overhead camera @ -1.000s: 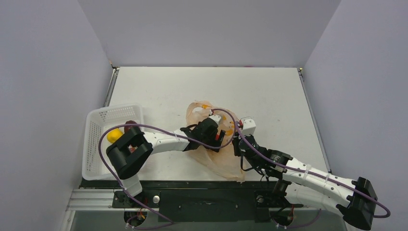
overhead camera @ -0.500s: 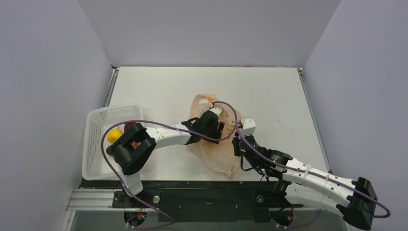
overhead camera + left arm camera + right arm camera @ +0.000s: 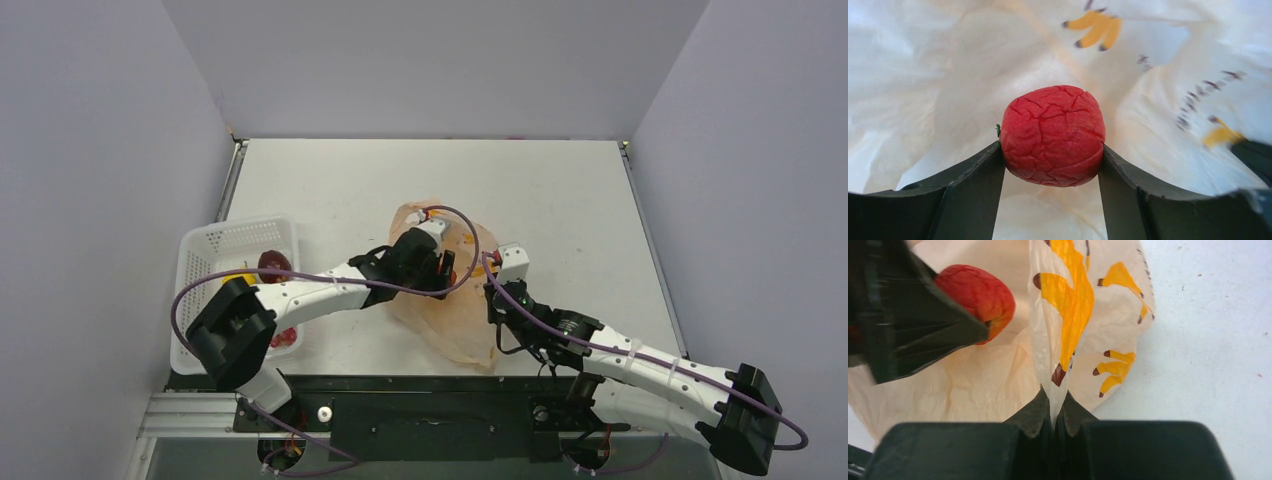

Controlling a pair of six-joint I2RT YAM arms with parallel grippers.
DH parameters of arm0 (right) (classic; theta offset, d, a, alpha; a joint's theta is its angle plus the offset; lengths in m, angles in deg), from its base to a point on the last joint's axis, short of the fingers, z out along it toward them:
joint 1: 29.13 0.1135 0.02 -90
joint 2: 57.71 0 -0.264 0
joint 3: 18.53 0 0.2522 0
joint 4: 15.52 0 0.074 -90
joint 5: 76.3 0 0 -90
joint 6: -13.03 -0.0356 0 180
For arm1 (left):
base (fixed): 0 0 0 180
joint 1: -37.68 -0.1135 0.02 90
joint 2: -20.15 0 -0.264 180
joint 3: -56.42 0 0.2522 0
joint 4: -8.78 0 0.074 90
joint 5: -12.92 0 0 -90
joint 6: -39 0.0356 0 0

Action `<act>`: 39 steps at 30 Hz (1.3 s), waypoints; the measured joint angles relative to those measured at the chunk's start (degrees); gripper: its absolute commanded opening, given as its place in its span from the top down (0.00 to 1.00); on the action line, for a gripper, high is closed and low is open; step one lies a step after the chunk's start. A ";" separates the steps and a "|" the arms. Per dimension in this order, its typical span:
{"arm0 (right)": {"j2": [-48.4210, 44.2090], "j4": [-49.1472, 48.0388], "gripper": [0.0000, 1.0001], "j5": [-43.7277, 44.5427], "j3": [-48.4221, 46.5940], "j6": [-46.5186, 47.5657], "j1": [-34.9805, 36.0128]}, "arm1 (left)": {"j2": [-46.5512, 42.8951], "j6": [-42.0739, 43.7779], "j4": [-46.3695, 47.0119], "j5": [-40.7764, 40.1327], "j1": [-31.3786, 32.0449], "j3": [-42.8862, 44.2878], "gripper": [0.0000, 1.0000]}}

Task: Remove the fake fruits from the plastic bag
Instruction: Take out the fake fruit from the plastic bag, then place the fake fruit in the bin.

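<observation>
The peach-orange plastic bag (image 3: 455,320) lies crumpled at the table's middle. Inside its mouth my left gripper (image 3: 1051,147) is shut on a bright red, wrinkled fake fruit (image 3: 1053,135), one finger pressed on each side. The right wrist view shows the same fruit (image 3: 980,290) against a left finger (image 3: 923,325). My right gripper (image 3: 1053,407) is shut on a fold of the bag's rim (image 3: 1055,360) with yellow prints, holding it up. From above, the left gripper (image 3: 440,268) sits in the bag and the right gripper (image 3: 492,285) at its right edge.
A white mesh basket (image 3: 215,245) stands at the left edge, holding a dark red round fruit (image 3: 272,263) and a red cluster (image 3: 285,338); the left arm's elbow overhangs it. Bare table lies beyond the bag and to its right.
The left jaws narrowed onto the red fruit, then held. The left arm's elbow swung down and left, and its gripper shifted slightly up-left within the bag. The right arm stayed put.
</observation>
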 measured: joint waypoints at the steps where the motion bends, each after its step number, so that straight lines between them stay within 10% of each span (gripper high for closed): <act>1: 0.02 0.00 1.00 0.44 0.00 -0.11 -0.07 | -1.97 -0.42 0.00 0.74 -0.13 -0.76 0.98; 21: 4.13 0.07 1.00 3.41 -0.11 -1.57 -1.25 | -41.46 -1.68 -8.68 17.53 -23.61 -13.14 1.00; 39: 6.43 0.37 1.00 2.16 -3.45 0.33 -2.38 | -48.68 -10.25 -30.53 -39.47 -33.03 -18.82 1.00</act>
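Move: The white basket that the left hand is taking the red fruit to has its middle about 37 cm to its left, 3 cm back and some 5 cm lower. In the basket, the yellow pear lies about 37 cm left and level with the hand, the dark purple fruit 31 cm left and 2 cm ahead, the grapes 30 cm left and 10 cm back. The open plastic bag is right below, 2 cm back. From the right hand the basket is some 44 cm left, 1 cm back. Upwards first, about 10 cm clear of the open bag and dipping its left side some 20 degrees, the left hand then swings fast to its left, nearly 37 cm in all, bringing the still-pinched red fruit over the basket. On the way it levels that tilt, turns some 65 degrees counter-clockwise and sinks about 5 cm towards the fruits, fingers not opening. The right hand keeps the bag's edge pinched, easing forward some 2 cm. ##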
